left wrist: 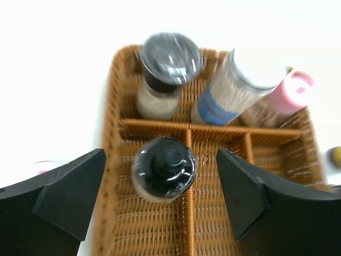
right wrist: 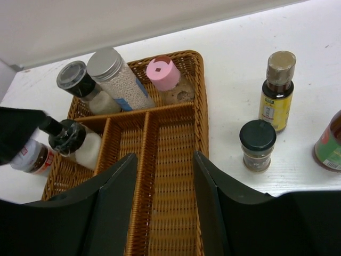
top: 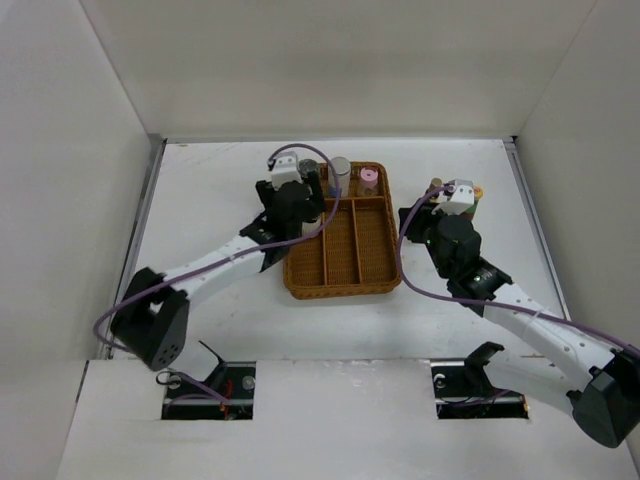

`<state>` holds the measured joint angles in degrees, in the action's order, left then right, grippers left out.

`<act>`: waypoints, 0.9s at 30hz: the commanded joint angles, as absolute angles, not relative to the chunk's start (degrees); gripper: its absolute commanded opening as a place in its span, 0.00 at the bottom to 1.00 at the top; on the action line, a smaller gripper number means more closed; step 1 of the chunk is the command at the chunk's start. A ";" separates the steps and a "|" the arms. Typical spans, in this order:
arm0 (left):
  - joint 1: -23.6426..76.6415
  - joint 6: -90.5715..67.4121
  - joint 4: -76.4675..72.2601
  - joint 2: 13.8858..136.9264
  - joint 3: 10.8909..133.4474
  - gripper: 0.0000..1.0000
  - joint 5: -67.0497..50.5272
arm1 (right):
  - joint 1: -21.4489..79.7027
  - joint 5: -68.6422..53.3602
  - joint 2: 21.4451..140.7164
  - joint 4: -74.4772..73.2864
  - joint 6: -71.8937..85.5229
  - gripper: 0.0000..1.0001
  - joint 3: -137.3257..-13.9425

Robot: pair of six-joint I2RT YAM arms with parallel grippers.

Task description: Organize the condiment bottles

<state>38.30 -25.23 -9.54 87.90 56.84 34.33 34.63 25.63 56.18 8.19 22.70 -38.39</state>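
My left gripper (left wrist: 161, 159) is open over the brown wicker tray (left wrist: 113, 112). Its fingers stand either side of a black-capped white bottle (left wrist: 164, 168) without touching it. That bottle (right wrist: 73, 142) stands upright at the far end of the tray's left long slot. The tray's far compartment holds a dark-lidded jar (right wrist: 75, 81), a silver-lidded bottle (right wrist: 114, 74) and a pink-lidded jar (right wrist: 165, 78). My right gripper (right wrist: 164, 156) is part open and empty near the tray's right edge. On the table to the right stand a tan-capped dark sauce bottle (right wrist: 277, 92), a black-lidded jar (right wrist: 257, 144) and a red-green labelled bottle (right wrist: 330, 145).
A red-labelled jar (right wrist: 31, 156) lies on the table just left of the tray (top: 345, 292), beside my left finger (right wrist: 16, 134). White walls enclose the table on three sides. The tray's middle and right long slots hold nothing.
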 commanded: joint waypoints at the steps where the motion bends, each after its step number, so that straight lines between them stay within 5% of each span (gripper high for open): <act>1: 36.61 -25.22 -8.72 77.54 54.24 0.84 37.08 | 35.46 25.14 55.90 11.78 23.20 0.53 -37.97; 12: 25.79 -30.24 4.83 79.53 53.26 0.81 31.47 | 36.16 25.05 57.13 12.13 22.94 0.60 -38.23; 22: 26.32 -30.23 3.17 89.12 54.58 0.80 32.52 | 37.39 24.79 58.36 12.48 22.50 0.81 -38.41; 27: 26.59 -30.23 2.55 89.91 53.53 0.60 33.40 | 37.40 24.79 58.36 12.48 22.50 0.81 -38.41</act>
<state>26.39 -29.91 4.49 90.32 53.36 32.10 36.84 25.15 58.50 8.58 22.68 -38.39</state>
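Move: The left hand, already open and clear of the black-capped bottle, aims for the white-lidded jar outside the basket, about 10 cm to its left, 1 cm back and 11 cm below. The black-capped bottle stands some 9 cm below, 1 cm ahead and 1 cm right; the black grinder is about 10 cm ahead, 1 cm right and 9 cm below. From the right hand, that jar lies roughly 36 cm left, 7 cm ahead and 17 cm below. The left hand rises some 6 cm off the black-capped bottle while swinging left over the basket's left rim, then sinks about 15 cm from the top of that arc onto the white-lidded jar, tipping its fingers down and turning them a little counter-clockwise, and starts to close them with a tip at either side of the lid. Meanwhile the right hand, holding nothing, eases a couple of centimetres left and slightly down beside the basket and opens its fingers from half to about four-fifths. ##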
